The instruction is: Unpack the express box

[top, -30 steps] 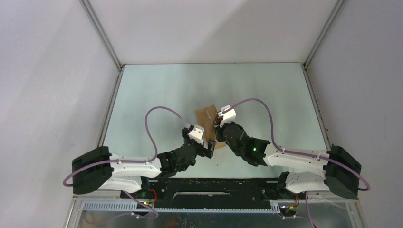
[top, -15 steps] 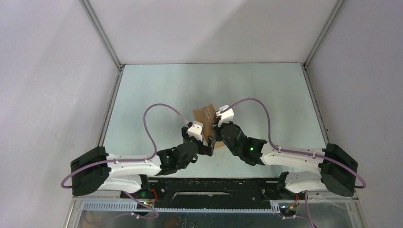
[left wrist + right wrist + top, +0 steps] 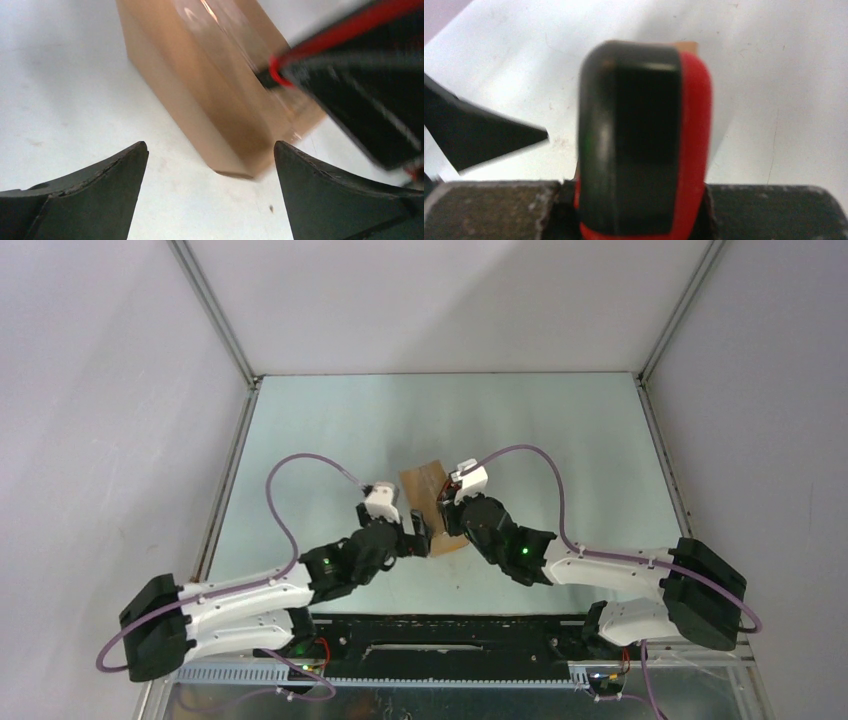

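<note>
The express box (image 3: 424, 484), a small brown cardboard carton, lies mid-table; its taped top fills the upper left wrist view (image 3: 200, 85). My left gripper (image 3: 417, 537) stands open at the box's near-left corner, its fingers (image 3: 100, 185) apart on either side of that corner and holding nothing. My right gripper (image 3: 447, 522) is shut on a red-and-black utility knife (image 3: 644, 145), whose front end is at the taped seam on the box's top. In the right wrist view the knife hides nearly all of the box; only a brown sliver (image 3: 688, 46) shows above it.
The pale green table (image 3: 330, 430) is walled in by white panels with metal corner posts (image 3: 215, 315). Purple cables (image 3: 300, 465) loop over both arms. One left fingertip (image 3: 489, 135) shows at the left of the right wrist view.
My left arm has swung left and its gripper has slid to the box's left corner. The box and the right gripper with the knife have shifted slightly left.
</note>
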Motion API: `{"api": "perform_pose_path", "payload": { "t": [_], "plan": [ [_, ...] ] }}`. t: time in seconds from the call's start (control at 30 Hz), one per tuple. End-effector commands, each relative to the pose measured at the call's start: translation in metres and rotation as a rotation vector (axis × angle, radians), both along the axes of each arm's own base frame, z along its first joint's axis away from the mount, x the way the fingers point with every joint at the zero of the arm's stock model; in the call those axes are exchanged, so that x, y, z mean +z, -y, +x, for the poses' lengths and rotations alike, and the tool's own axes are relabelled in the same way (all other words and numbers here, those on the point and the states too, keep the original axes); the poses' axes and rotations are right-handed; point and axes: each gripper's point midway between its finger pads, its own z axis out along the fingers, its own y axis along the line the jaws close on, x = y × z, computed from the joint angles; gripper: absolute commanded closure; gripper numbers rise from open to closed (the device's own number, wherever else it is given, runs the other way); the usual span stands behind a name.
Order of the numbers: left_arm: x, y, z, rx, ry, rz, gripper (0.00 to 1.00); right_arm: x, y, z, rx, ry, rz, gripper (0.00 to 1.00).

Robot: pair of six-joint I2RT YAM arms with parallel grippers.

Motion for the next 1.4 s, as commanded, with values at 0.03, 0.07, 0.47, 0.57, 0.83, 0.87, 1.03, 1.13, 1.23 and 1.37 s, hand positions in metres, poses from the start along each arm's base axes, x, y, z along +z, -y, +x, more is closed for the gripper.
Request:
{"api": "perform_pose_path", "payload": {
  "t": [0.03, 0.07, 0.47, 0.57, 0.83, 0.87, 1.03, 1.13, 1.23, 1.37],
  "plan": [
    [0.055, -0.035, 0.036, 0.25, -0.006, -0.243, 0.0, -0.01, -0.007, -0.009, 0.056, -0.039, -0.03, 1.0],
    [0.061, -0.038, 0.04, 0.258, -0.008, -0.269, 0.0, -0.011, -0.008, -0.009, 0.058, -0.038, -0.031, 1.0],
    [0.068, -0.02, 0.09, 0.263, -0.2, -0.5, 0.0, -0.005, -0.009, -0.01, 0.061, -0.017, -0.027, 1.0],
    [0.054, -0.012, 0.094, 0.259, -0.26, -0.502, 0.0, -0.002, -0.008, -0.01, 0.061, -0.011, -0.026, 1.0],
    [0.023, -0.01, 0.096, 0.299, -0.352, -0.532, 0.01, 0.003, -0.008, -0.011, 0.068, 0.005, -0.026, 1.0],
    [0.018, -0.011, 0.095, 0.314, -0.37, -0.529, 0.03, 0.003, -0.008, -0.01, 0.068, 0.008, -0.026, 1.0],
    [-0.004, -0.021, 0.089, 0.382, -0.454, -0.483, 0.1, 0.008, -0.009, -0.01, 0.069, 0.02, -0.015, 1.0],
    [-0.004, -0.026, 0.087, 0.405, -0.466, -0.446, 0.12, 0.008, -0.009, -0.01, 0.068, 0.022, -0.014, 1.0],
    [-0.002, -0.031, 0.086, 0.43, -0.48, -0.404, 0.18, 0.008, -0.011, -0.012, 0.071, 0.025, -0.015, 1.0],
    [0.002, -0.034, 0.084, 0.449, -0.512, -0.342, 0.23, 0.007, -0.014, -0.015, 0.074, 0.031, -0.021, 1.0]
  ]
}}
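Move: The left hand, empty and open, hangs by the near part of the express box's left side. The box's middle is about 3 cm ahead, 5 cm to its right and 7 cm below, and its far-left corner is some 10 cm ahead. The knife in the right hand stands roughly 5 cm ahead and 8 cm right of the left hand, about level in height. From the right hand, the box's middle lies 2 cm back, 3 cm left and 11 cm below. The left hand leaves the near part of the box's left side and arcs about 8 cm forward to the box's far-left end, swinging out left and rising some 6 cm on the way, then sinking again as the fingers tip down nearly 30 degrees and the hand turns counter-clockwise. There the wide-open fingers start to close, by about a fifth, one outside the left side and one over the taped top, no grip visible yet, while the right hand almost stays in place and keeps the knife's blade at the tape seam. ##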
